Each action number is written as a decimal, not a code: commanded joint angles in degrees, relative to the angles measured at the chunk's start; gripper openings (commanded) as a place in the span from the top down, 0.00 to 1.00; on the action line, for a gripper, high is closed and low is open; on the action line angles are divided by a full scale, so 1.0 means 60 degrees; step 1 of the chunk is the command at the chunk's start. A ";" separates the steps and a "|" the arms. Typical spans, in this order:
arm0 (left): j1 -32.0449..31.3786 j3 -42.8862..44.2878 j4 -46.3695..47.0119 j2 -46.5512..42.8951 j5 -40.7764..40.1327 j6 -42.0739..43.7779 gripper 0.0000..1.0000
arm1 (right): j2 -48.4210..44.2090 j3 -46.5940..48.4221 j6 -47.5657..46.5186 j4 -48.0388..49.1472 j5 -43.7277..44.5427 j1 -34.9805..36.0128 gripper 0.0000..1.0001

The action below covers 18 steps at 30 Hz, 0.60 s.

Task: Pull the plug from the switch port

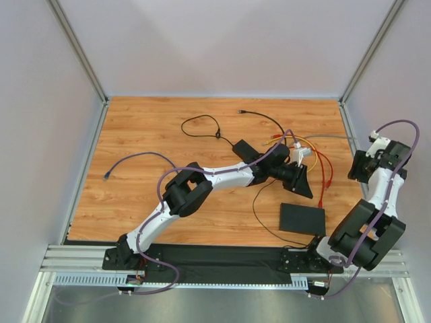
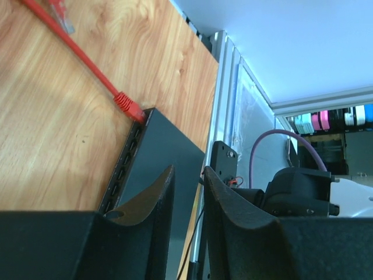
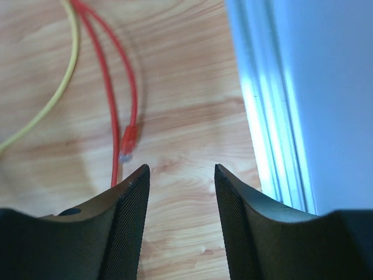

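Note:
The switch (image 1: 302,219) (image 2: 169,157) is a flat black box lying near the right arm's base. A red plug (image 2: 128,107) (image 1: 321,201) sits in the end port at its far corner, its red cable running away across the wood. My left gripper (image 1: 305,187) (image 2: 187,175) hovers just over the switch's port edge, a short way from the plug. Its jaws stand a narrow gap apart with nothing between them. My right gripper (image 1: 357,167) (image 3: 182,175) is open over bare wood by the right wall, holding nothing.
A second red cable ends in a loose plug (image 3: 128,142) (image 1: 330,182) beside a yellow cable (image 3: 58,87). Several cables and a black adapter (image 1: 244,147) lie behind the left gripper. A purple cable (image 1: 135,157) curls at the left. The aluminium rail (image 3: 274,116) borders the right side.

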 commanded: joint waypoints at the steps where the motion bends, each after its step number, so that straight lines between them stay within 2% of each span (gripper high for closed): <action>1: -0.0059 0.0636 0.0021 0.0074 0.0111 0.0386 0.66 | -0.0584 0.0558 0.2888 0.0656 0.2414 0.0344 0.49; 2: -0.0044 0.0637 -0.0023 0.0074 0.0125 0.0415 0.66 | -0.0803 0.0603 0.3270 0.0539 0.2852 0.0374 0.50; 3: -0.0059 0.0637 -0.0024 0.0089 0.0140 0.0416 0.66 | -0.0878 0.0762 0.4623 0.0407 0.3466 0.0432 0.52; 6: -0.0059 0.0651 -0.0140 0.0060 0.0140 0.0518 0.66 | -0.0835 0.1202 0.6592 -0.1171 0.4642 0.0477 0.47; 7: -0.0059 0.0681 -0.0199 0.0031 0.0125 0.0562 0.66 | -0.0776 0.1450 0.7556 -0.2205 0.4687 0.0463 0.46; 10: -0.0030 0.0769 -0.0507 -0.0013 0.0081 0.0723 0.66 | -0.0819 0.0842 0.8644 -0.3165 0.4293 0.0448 0.46; 14: -0.0030 0.0915 -0.0624 0.0045 0.0111 0.0650 0.66 | -0.2527 -0.0698 0.9279 -0.2729 0.3517 0.0448 0.47; 18: 0.0029 0.0886 -0.0624 0.0016 0.0081 0.0562 0.66 | -0.3485 -0.1593 1.0114 -0.2918 0.3779 0.0448 0.47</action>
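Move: The red plug in the switch port lies about 6 cm back and 8 cm to the left of the right hand, some 9 cm below it. The loose red plug, at table height, is about 7 cm to that hand's left and 3 cm ahead; the switch's middle is roughly 12 cm back and 15 cm left. From the left hand the plugged-in red plug lies about 8 cm to the right and 2 cm ahead, 10 cm below. Touching nothing, the right hand heads for the red plug still in the switch: it first lifts about 4 cm with a slight swing right, then sweeps back some 9 cm and left towards the plug, sinking to its starting height. The wrist meanwhile turns about 55 degrees clockwise and points more steeply down, fingers staying half open. ##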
